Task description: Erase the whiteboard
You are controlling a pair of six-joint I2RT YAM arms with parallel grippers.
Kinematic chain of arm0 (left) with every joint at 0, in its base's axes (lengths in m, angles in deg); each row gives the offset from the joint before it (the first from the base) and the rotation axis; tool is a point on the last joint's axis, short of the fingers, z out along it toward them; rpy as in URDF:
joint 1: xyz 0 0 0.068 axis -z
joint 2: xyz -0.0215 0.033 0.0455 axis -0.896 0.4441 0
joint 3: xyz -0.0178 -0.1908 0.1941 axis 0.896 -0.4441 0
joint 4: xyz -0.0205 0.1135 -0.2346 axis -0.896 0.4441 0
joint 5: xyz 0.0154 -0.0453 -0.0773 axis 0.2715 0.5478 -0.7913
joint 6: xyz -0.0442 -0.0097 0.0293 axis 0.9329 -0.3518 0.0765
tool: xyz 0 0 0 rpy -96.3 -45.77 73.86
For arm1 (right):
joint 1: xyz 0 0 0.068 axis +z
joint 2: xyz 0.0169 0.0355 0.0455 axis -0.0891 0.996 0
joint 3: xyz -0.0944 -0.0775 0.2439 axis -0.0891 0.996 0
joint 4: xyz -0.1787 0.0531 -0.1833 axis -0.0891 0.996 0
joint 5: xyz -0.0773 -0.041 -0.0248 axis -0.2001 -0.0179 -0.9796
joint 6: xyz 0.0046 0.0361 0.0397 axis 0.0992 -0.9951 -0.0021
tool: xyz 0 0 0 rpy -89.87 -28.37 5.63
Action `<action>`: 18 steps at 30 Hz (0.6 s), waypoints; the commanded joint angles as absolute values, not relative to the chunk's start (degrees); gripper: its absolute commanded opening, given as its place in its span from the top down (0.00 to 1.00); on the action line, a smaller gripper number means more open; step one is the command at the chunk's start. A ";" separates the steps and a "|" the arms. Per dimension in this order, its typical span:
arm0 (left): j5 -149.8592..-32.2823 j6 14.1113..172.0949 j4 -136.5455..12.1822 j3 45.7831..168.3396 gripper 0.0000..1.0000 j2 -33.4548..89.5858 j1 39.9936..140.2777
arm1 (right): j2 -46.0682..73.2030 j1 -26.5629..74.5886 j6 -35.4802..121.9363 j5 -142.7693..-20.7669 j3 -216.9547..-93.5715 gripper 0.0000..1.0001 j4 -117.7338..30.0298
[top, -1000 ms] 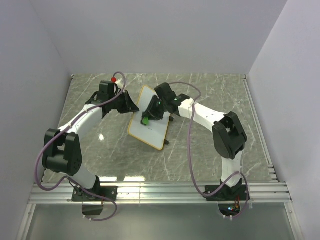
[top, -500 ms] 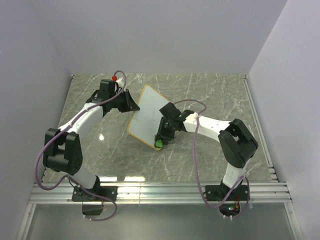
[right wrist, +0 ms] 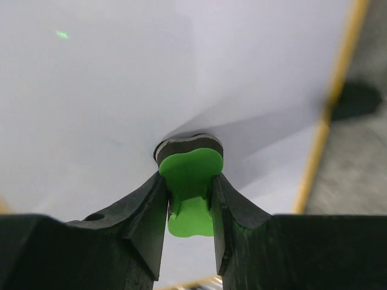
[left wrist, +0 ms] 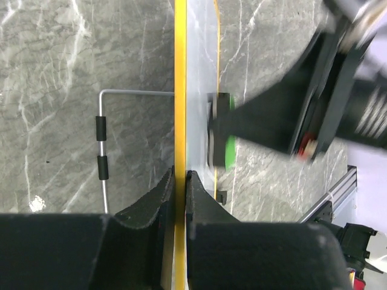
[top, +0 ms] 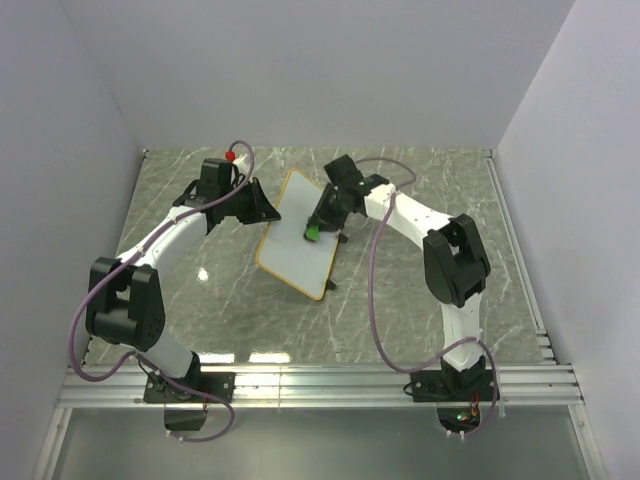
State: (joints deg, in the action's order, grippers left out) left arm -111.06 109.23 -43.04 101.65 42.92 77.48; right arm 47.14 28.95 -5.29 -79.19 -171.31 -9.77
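Observation:
The whiteboard [top: 291, 248] stands tilted on the marble table, white with a thin tan frame. My left gripper [top: 262, 211] is shut on the board's left frame edge [left wrist: 179, 90]; in the left wrist view the yellow edge runs between both fingers [left wrist: 199, 199]. My right gripper [top: 317, 226] is shut on a small green eraser [top: 312, 231], pressed dark pad first against the middle of the board's white face [right wrist: 109, 78]. The eraser [right wrist: 188, 181] sits squeezed between the right fingers. It shows in the left wrist view as a green block [left wrist: 230, 151] against the board. No scribbles show on the white face.
A metal wire stand [left wrist: 101, 145] with black sleeves props the board from behind. A black foot [top: 332, 287] shows at the board's lower corner. White walls enclose the marble table [top: 420, 290] at back and sides; an aluminium rail [top: 320, 385] runs along the near edge.
My right gripper swept the eraser down to the board's lower corner half a second ago and has come back up to the middle. The left gripper has kept its hold.

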 commanded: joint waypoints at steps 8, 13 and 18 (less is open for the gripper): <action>-110.14 108.33 -41.18 99.49 1.00 42.40 80.69 | 54.65 28.29 -14.55 -77.72 -183.16 1.00 -18.78; -110.14 108.42 -40.57 99.67 1.00 41.96 80.86 | 56.59 24.78 -16.40 -78.34 -179.84 1.00 -19.22; -109.88 108.42 -40.39 99.49 1.00 41.69 81.04 | 56.85 20.30 -14.56 -80.09 -179.03 1.00 -17.74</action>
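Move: The right hand already has the eraser on the whiteboard's sloping face. From it, the board's far edge is about 15 cm ahead and 1 cm to the right, roughly level; the far black foot is some 7 cm right, 1 cm ahead and 7 cm lower; the left-edge grip is 8 cm left, 3 cm ahead and 5 cm higher. For the left hand, the board's middle lies about 5 cm right, 3 cm back and 5 cm below. Keeping the eraser's dark pad against the board, the right hand wipes about 9 cm forward towards the far edge, bowing some 3 cm left and 4 cm up the slope before curving back right and partly down. The wrist turns clockwise by some 15 degrees, its left side rising about 10, fingers still gripping. The left hand holds the board's raised left edge pinched, in place. ##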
